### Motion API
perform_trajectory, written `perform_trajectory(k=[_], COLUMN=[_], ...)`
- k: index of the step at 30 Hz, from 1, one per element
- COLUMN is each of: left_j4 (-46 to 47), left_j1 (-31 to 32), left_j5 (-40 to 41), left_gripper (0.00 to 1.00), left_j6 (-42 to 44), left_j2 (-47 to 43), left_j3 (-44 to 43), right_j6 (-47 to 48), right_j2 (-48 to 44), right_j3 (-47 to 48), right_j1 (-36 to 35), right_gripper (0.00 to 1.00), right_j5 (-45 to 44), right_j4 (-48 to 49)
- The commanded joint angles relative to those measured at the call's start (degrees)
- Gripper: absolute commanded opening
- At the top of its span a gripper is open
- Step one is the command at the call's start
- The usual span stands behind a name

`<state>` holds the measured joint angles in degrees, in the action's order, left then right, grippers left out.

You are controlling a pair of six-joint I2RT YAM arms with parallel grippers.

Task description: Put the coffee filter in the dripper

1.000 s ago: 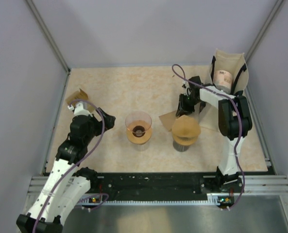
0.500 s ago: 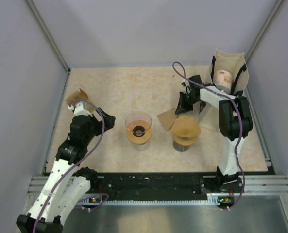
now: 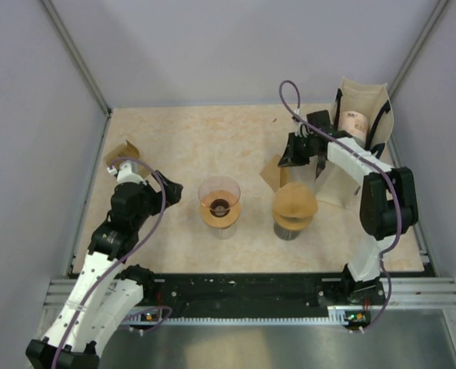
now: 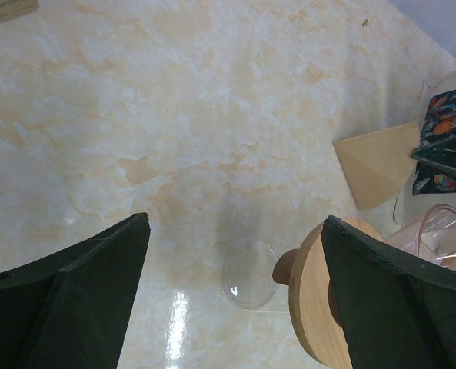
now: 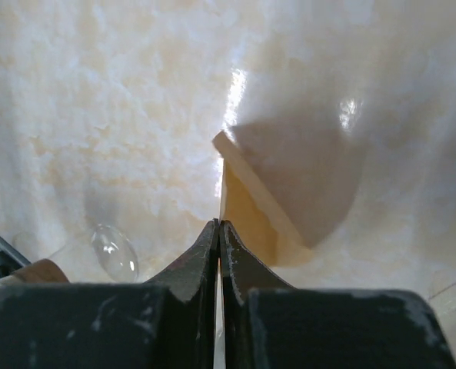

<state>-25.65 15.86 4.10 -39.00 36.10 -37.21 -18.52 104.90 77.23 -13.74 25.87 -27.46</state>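
A tan paper coffee filter (image 3: 271, 173) hangs tilted just above the table, pinched at its edge by my right gripper (image 3: 284, 159), which is shut on it. In the right wrist view the filter (image 5: 244, 209) runs edge-on out of the closed fingertips of the gripper (image 5: 218, 224), and its shadow lies on the table behind. The glass dripper (image 3: 220, 201) with a wooden collar stands at mid-table, left of the filter. My left gripper (image 3: 171, 191) rests left of the dripper, open and holding nothing (image 4: 235, 223). The dripper's wooden collar (image 4: 311, 304) shows by its right finger.
A second dripper with a paper filter in it stands right of the dripper, just in front of the held filter. A cream bag (image 3: 364, 108) with a canister in it sits at the back right. A tan paper piece (image 3: 121, 152) lies far left. Grey walls enclose the table.
My right gripper has shut on the filter, lifted it from lying flat on the table and drawn it back. The left arm has not moved.
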Motion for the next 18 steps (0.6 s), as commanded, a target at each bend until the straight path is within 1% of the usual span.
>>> perform_trajectory(k=[1,6,12,16,18], left_j4=[2.27,2.36,5.69,6.4,7.71], left_j1=[0.05,-0.04,0.05,0.05,0.05], left_j5=[0.12,0.21,-1.37,-3.39,-6.99], left_gripper=[0.99,0.99,0.99,0.99,0.99], left_j6=[-0.02,-0.02,0.77,3.05,4.19], left_j2=[-1.03,-1.12,-0.59,1.16,2.31], left_j3=[-0.93,-1.81,-4.35,-8.92,-11.12], right_j6=[2.44,3.67,4.11,1.22,-1.33], right_j2=[-6.46,-9.88,-15.77,-18.76,-19.82], right_j3=[-1.2,-3.14,-2.96,-0.69,1.07], right_j1=[0.29,0.38,0.2,0.11,-0.06], right_gripper=[0.0,0.0,0.0,0.0,0.0], right_j5=[-0.2,0.06,0.32,-0.9,-2.05], right_j4=[3.73,6.18,9.7,10.76,10.5])
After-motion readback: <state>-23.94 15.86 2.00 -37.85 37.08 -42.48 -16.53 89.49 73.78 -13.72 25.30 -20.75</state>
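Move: Pinched in the right fingers already, about 8 cm off the table, is the coffee filter; the empty clear dripper on its ring and glass stands some 15 cm back and 16 cm left of this hand, its middle roughly 3 cm higher. The dripper that already has a filter is about 16 cm back and 2 cm right, at a like height, and the tote bag about 19 cm right, level. From the left hand the empty dripper lies about 12 cm right, level fore and aft, 6 cm lower. Lifting almost straight up by about 10 cm, the right hand keeps its shut fingers pinched on the filter's edge and tips its fingertips upward some 20 degrees, gaining no ground sideways to the empty dripper. Late on, the left hand, empty and wide open, starts up too, by about 4.5 cm, its fingers tipping up slightly. ##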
